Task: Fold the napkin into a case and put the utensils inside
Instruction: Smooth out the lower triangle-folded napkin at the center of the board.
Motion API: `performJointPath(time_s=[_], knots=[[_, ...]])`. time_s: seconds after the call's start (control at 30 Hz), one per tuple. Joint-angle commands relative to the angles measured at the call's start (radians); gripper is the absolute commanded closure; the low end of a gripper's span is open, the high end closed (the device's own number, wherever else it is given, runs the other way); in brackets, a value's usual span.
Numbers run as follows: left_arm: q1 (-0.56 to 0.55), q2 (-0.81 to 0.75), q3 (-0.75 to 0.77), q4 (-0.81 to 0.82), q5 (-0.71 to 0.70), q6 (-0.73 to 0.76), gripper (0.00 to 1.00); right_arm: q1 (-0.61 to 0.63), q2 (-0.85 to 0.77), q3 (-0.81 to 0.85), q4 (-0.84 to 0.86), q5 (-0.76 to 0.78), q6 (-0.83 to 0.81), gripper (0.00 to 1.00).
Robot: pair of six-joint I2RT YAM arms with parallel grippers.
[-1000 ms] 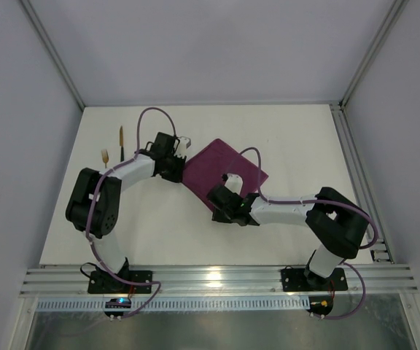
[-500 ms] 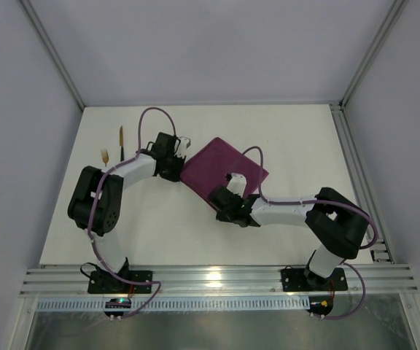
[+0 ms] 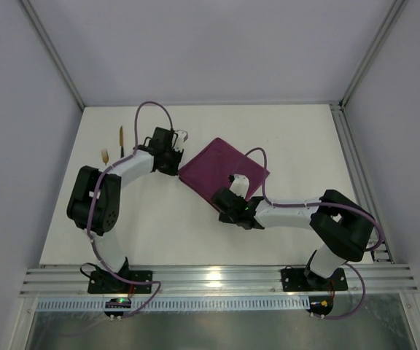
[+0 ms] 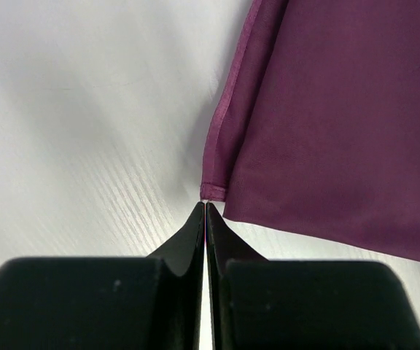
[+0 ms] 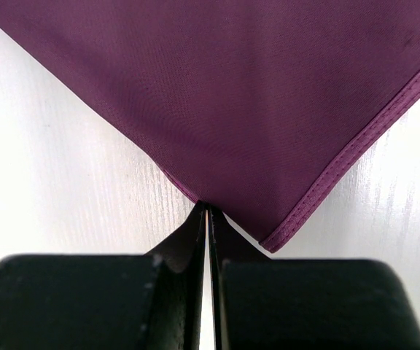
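Observation:
The magenta-purple napkin point(image 3: 221, 164) lies as a diamond at the table's middle. My left gripper point(image 3: 176, 168) is at its left corner; in the left wrist view the jaws are shut, with the tips point(image 4: 205, 203) just off the very corner of the napkin point(image 4: 341, 124), which ripples along that edge. My right gripper point(image 3: 222, 197) is at the near corner; the right wrist view has its tips point(image 5: 206, 208) shut on the hem of the napkin point(image 5: 239, 95), just left of the stitched corner. The utensils, a gold fork point(image 3: 105, 155) and knife point(image 3: 121, 141), lie at far left.
The white table point(image 3: 305, 138) is walled by grey panels with metal posts. A metal rail point(image 3: 350, 160) runs along its right edge and a slotted rail point(image 3: 210, 281) along the near edge by the arm bases. Purple cables loop over both arms.
Both grippers have closed, but only the right one holds the napkin. The left arm has moved slightly left and away, and the napkin has shifted a little with it.

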Motion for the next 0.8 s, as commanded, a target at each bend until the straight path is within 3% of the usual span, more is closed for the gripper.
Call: performJointPath(time_s=[0.0, 0.03, 0.13, 0.17, 0.27, 0.4, 0.67, 0.77], knots=[[0.004, -0.024, 0.025, 0.008, 0.019, 0.016, 1.00, 0.000, -0.006, -0.009, 0.002, 0.019, -0.022, 0.96], [0.000, -0.038, 0.010, 0.010, 0.029, 0.029, 1.00, -0.001, -0.004, -0.006, 0.004, 0.015, -0.025, 0.96], [-0.044, -0.134, -0.039, 0.019, 0.082, 0.215, 0.86, -0.001, 0.002, -0.006, 0.010, 0.009, -0.030, 0.96], [-0.084, -0.160, -0.081, 0.019, 0.096, 0.372, 0.80, -0.001, 0.002, -0.006, 0.012, 0.002, -0.033, 0.96], [-0.108, -0.226, -0.154, 0.018, 0.159, 0.614, 0.69, -0.006, 0.000, -0.016, 0.022, -0.014, -0.037, 0.96], [-0.108, -0.199, -0.136, -0.077, 0.208, 0.957, 0.67, -0.005, 0.005, -0.019, 0.024, -0.028, -0.042, 0.96], [-0.051, -0.107, -0.041, -0.275, 0.401, 1.315, 0.70, -0.006, 0.006, -0.014, 0.024, -0.043, -0.043, 0.96], [-0.048, -0.114, -0.072, -0.202, 0.394, 1.354, 0.70, -0.005, 0.003, -0.008, 0.018, -0.041, -0.056, 0.96]])
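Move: The napkin's left corner is pinched in the closed left fingers and held just off the board. From that hand, the napkin's middle is about 13 cm to the right and level with it. The near corner, which the right fingers hold, lies some 13 cm back and 13 cm right. The knife is about 11 cm ahead and 17 cm left, the fork some 22 cm left and 1 ahead. From the right hand, the left corner lies roughly 13 cm ahead and 12 cm left. The napkin's left corner is let go as the left fingers part to about a third open and the hand lifts off some 3 cm, drawing back about 5 cm and a little right. The hand then sinks again just on the near side of that corner, open, turning clockwise nearly 70 degrees until the fingers point to the right. The right fingers keep their pinch near the close corner, all but still. ##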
